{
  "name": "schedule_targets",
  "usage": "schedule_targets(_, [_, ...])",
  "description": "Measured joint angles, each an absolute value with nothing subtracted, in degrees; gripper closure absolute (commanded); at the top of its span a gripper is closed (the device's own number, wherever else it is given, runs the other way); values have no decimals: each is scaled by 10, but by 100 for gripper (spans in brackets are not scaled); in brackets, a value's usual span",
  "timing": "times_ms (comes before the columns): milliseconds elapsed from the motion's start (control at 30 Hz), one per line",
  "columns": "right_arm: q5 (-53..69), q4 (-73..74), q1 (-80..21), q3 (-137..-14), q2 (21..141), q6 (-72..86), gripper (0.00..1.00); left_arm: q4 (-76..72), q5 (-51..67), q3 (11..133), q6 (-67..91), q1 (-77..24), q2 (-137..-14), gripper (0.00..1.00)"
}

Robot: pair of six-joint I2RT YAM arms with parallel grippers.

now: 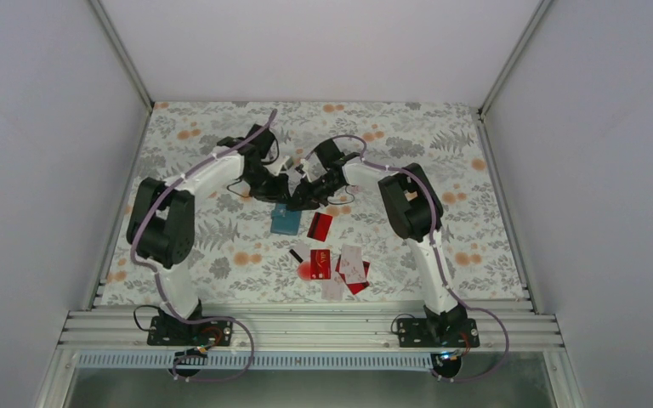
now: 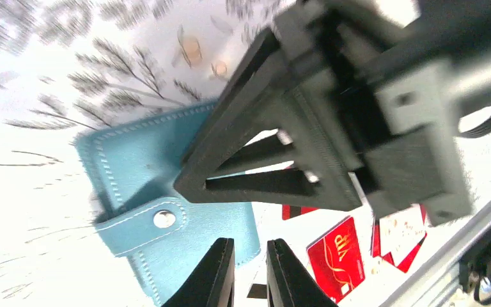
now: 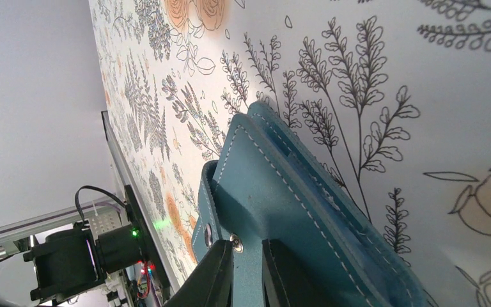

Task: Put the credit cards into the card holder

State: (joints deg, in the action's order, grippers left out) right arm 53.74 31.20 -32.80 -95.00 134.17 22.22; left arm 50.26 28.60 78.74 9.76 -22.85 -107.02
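The teal card holder (image 1: 286, 221) lies on the flowered table, with its snap strap (image 2: 164, 219) facing up. My right gripper (image 3: 246, 246) is shut on the cover of the holder (image 3: 307, 217). In the left wrist view the right gripper (image 2: 188, 185) reaches down over the holder (image 2: 134, 179). My left gripper (image 2: 250, 246) hovers at the holder's corner, jaws nearly together with nothing between them. A red card (image 1: 320, 226) lies just right of the holder. A red VIP card (image 2: 335, 256) and white cards (image 1: 353, 262) lie nearer the bases.
A tiny black piece (image 1: 296, 253) and a round red blob (image 1: 306, 270) lie among the cards. An aluminium rail (image 1: 306, 327) runs along the near table edge. White walls enclose the table on three sides.
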Motion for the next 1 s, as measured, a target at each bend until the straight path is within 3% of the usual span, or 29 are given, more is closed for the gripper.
schedule_targets(200, [538, 312, -328, -950, 1342, 222, 86, 515, 207, 815, 117, -226, -1029, 81])
schedule_targets(400, [538, 312, -328, -950, 1342, 220, 86, 524, 161, 812, 129, -226, -1077, 80])
schedule_targets(1000, [537, 311, -328, -950, 1342, 218, 87, 512, 189, 807, 127, -226, -1135, 80])
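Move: The loose strap end with its snap, on the card holder, lies about 5 cm below the left hand, 1 cm ahead and 2 cm to its left. The holder's middle is some 2 cm back of that hand and level sideways, 6 cm down, with the striped red card roughly 9 cm to its right and 4 cm back of the hand. From the right hand, already on the holder, the snap is about 2 cm left, level fore and aft and in height. The left hand hops over to the strap: still rising, it climbs about 3 cm while swinging forward and left, then drops some 7 cm, its nearly shut fingers coming down tips first onto the strap beside the snap, the wrist rolling about 10 degrees so that its left side lifts. The right hand stays in place just to the right of it, its closed fingertips still resting on the holder next to the stud. ##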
